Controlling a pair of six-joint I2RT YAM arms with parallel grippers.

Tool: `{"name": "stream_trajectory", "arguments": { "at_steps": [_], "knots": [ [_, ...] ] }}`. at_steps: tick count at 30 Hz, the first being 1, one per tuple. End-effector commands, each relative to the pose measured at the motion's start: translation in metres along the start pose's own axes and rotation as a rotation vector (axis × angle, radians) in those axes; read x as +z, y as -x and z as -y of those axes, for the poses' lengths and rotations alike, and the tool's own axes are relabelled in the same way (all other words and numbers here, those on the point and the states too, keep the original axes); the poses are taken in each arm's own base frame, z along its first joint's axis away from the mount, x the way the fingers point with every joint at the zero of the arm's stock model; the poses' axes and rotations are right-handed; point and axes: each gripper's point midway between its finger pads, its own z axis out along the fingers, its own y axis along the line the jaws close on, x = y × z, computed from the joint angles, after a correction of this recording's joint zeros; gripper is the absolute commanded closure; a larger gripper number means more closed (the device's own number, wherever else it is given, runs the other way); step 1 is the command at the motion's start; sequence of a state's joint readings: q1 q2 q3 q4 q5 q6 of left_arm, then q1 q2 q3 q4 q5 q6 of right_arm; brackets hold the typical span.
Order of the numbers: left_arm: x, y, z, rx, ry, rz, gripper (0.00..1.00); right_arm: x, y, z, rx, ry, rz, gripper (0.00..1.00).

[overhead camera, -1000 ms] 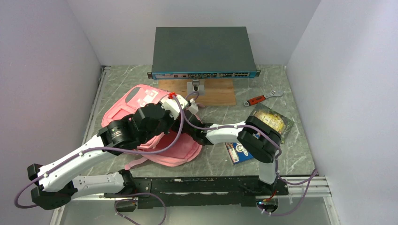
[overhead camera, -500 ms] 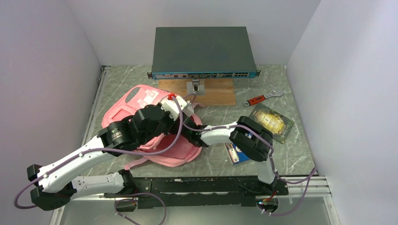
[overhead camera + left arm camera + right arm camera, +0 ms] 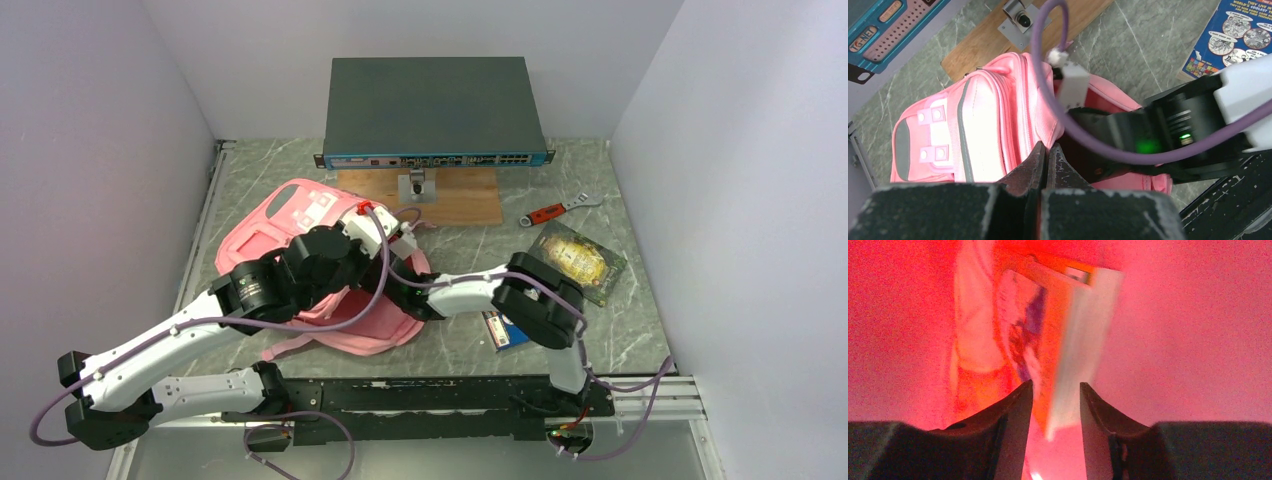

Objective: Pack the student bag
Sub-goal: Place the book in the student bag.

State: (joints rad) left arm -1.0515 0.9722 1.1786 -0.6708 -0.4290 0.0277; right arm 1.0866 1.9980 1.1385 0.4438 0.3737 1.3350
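The student bag (image 3: 290, 215) is a pink backpack lying left of centre, and its pale front pocket (image 3: 948, 135) faces the left wrist camera. My left gripper (image 3: 1047, 146) is shut on the pink rim of the bag's opening and holds it up. My right arm (image 3: 1188, 120) reaches into that opening, so its fingers are hidden in the top view. Inside, everything glows red. My right gripper (image 3: 1055, 385) stands open there, with a thin book (image 3: 1068, 340) with an orange cover between the fingers, blurred and loose.
A blue comic book (image 3: 505, 328) lies on the table right of the bag, a green-and-gold book (image 3: 582, 262) beyond it. A red-handled wrench (image 3: 558, 208), a wooden board (image 3: 460, 198) and a dark network switch (image 3: 435, 110) sit at the back.
My right arm has stayed in the bag. Its jaws have parted around the book. The left gripper has kept its hold on the rim.
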Motion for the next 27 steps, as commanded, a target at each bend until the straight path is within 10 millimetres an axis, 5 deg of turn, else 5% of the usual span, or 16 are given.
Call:
{"name": "stream_trajectory", "arguments": {
  "at_steps": [1, 11, 16, 22, 27],
  "knots": [
    [-0.011, 0.042, -0.006, -0.093, 0.01, 0.172, 1.0, -0.045, 0.027, -0.001, -0.065, 0.025, 0.01, 0.54],
    [0.009, -0.002, 0.0, -0.143, 0.056, 0.073, 1.0, -0.153, 0.057, 0.045, -0.52, -0.022, -0.159, 0.48],
    [0.024, -0.041, 0.036, -0.245, -0.062, -0.007, 1.0, -0.21, 0.127, 0.111, -0.535, -0.333, -0.025, 0.53],
    [0.042, -0.088, 0.081, -0.332, -0.185, -0.195, 0.99, -0.268, 0.22, 0.19, -0.284, -0.59, 0.161, 0.45],
    [0.048, -0.095, 0.084, -0.319, -0.152, -0.276, 0.64, -0.317, 0.259, 0.258, -0.06, -0.858, 0.307, 0.29]
  ]
}}
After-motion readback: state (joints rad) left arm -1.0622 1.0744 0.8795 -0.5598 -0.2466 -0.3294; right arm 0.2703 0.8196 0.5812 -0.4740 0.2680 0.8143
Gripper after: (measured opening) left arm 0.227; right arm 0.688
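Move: The right hand is inside the pink bag with the picture book just off its fingertips, about 6 cm ahead, 5 cm left and 4 cm below. The blue book next in line lies some 37 cm to its right, 10 cm back and 9 cm down; the dark book is about 50 cm right and 4 cm ahead. From the left hand, the bag's middle is about 7 cm ahead, 5 cm left and 20 cm below. Backing out of the bag and rising about 6 cm, the right hand then sweeps fast to its right, some 43 cm in all, towards the blue book, rolling its right side up, turning clockwise and opening wider. The left hand, still pinching the bag's edge, lowers it about 14 cm with a slight draw back and to the right, tips down some 25 degrees and lets go near the end. ##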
